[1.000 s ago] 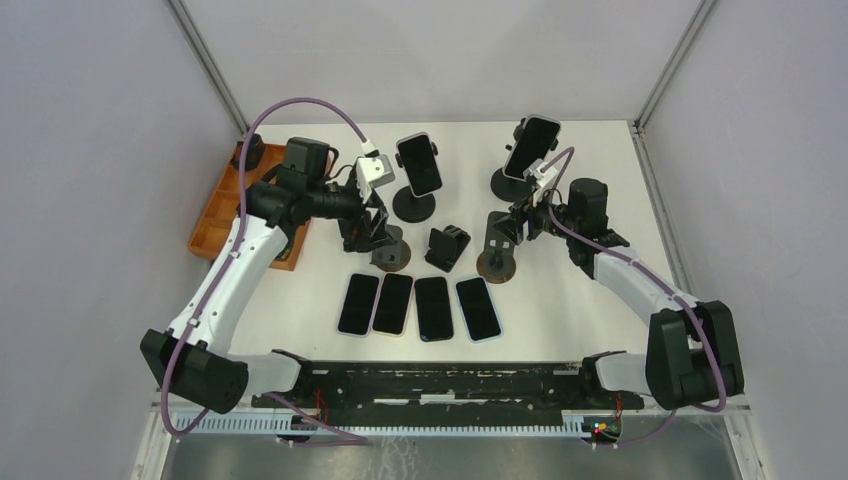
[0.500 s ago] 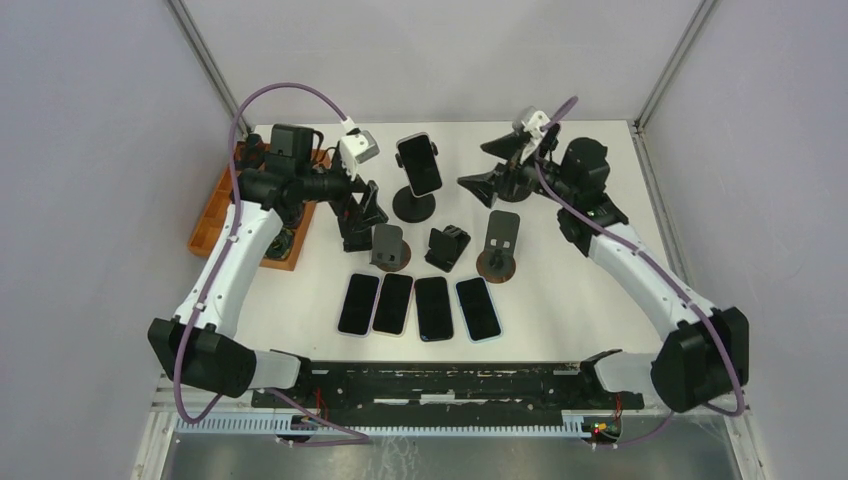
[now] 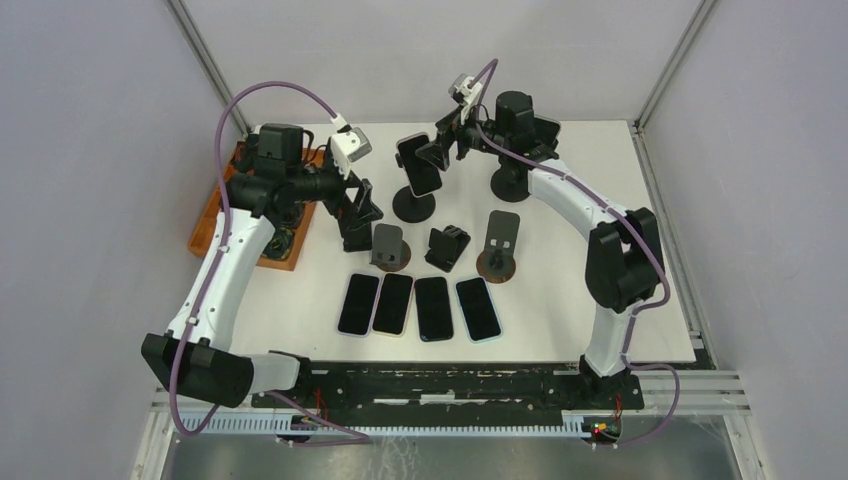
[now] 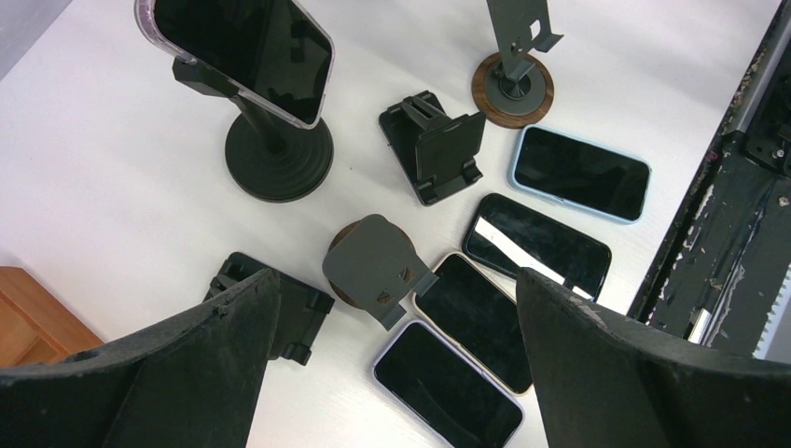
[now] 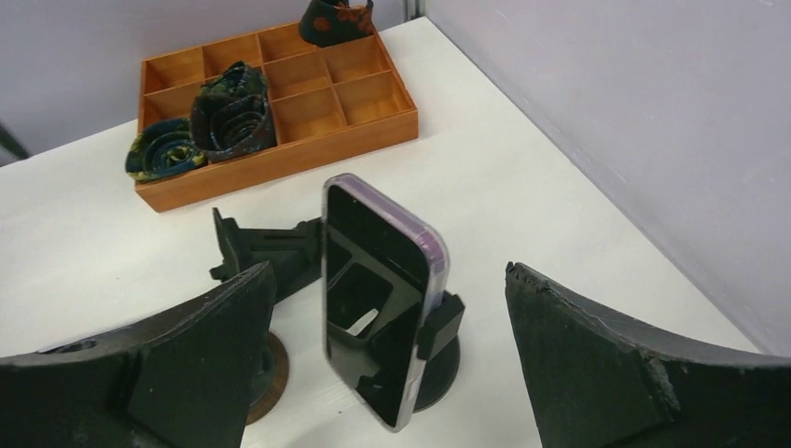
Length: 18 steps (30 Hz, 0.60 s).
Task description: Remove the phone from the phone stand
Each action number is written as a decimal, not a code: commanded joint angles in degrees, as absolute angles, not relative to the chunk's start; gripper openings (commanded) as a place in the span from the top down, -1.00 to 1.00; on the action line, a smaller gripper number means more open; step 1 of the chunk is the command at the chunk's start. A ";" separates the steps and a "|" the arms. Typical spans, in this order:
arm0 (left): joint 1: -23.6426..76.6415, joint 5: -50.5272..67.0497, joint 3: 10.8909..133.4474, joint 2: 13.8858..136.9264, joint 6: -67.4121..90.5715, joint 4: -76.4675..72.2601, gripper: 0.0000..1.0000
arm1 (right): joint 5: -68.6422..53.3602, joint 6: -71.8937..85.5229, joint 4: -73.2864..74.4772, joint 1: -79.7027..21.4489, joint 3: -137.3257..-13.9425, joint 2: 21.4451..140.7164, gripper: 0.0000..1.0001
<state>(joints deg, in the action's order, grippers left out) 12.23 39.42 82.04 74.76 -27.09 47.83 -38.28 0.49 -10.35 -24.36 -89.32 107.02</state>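
A dark phone (image 3: 419, 164) in a clear case stands clamped on a black round-base phone stand (image 3: 413, 207) at the back centre. It also shows in the right wrist view (image 5: 378, 299) and the left wrist view (image 4: 244, 47). My right gripper (image 3: 440, 150) is open, level with the phone; in its wrist view (image 5: 389, 271) the fingers stand either side of the phone without touching it. My left gripper (image 3: 362, 205) is open and empty, hovering above the left stands; its wrist view (image 4: 394, 280) looks down on them.
Several phones (image 3: 434, 308) lie flat in a row near the front. Empty stands (image 3: 388, 247), (image 3: 447, 247), (image 3: 499, 245) stand behind them. An orange divided tray (image 3: 215, 225) sits at the left, also in the right wrist view (image 5: 280, 103). Another stand base (image 3: 510, 183) sits under my right arm.
My right arm has swung from the right stands leftward and back, bringing its open gripper up to the centre phone. My left gripper has lifted and drawn back slightly left.
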 commanded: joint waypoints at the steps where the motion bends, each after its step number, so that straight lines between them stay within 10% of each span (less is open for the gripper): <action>1: 12.04 42.21 81.03 73.19 -28.74 48.98 -1.00 | -39.18 -2.70 -10.78 -24.30 -95.95 110.71 -0.96; 18: 12.04 45.42 80.60 72.45 -34.78 54.57 -1.00 | -48.77 -0.41 -13.21 -24.12 -104.43 121.98 -0.83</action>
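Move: Ahead and to the left of the right hand, the phone in the near clamp stand is about 2 cm farther out, 6 cm left and 10 cm down. The other clamped phone is roughly 6 cm ahead and 21 cm right, 9 cm lower; the empty folding stand is some 11 cm back and 1 cm right, about 19 cm below. From the left hand, the near clamped phone lies about 18 cm ahead, 13 cm right and 10 cm below. Reaching towards the clamped phone's top end, the right hand goes forward about 4 cm, drifting left some 3 cm, then chiefly sinks, 4 cm down in all, its wide-open fingers coming to either side of the top edge; contact can't be seen. The empty left hand backs off some 2.5 cm, still open. ##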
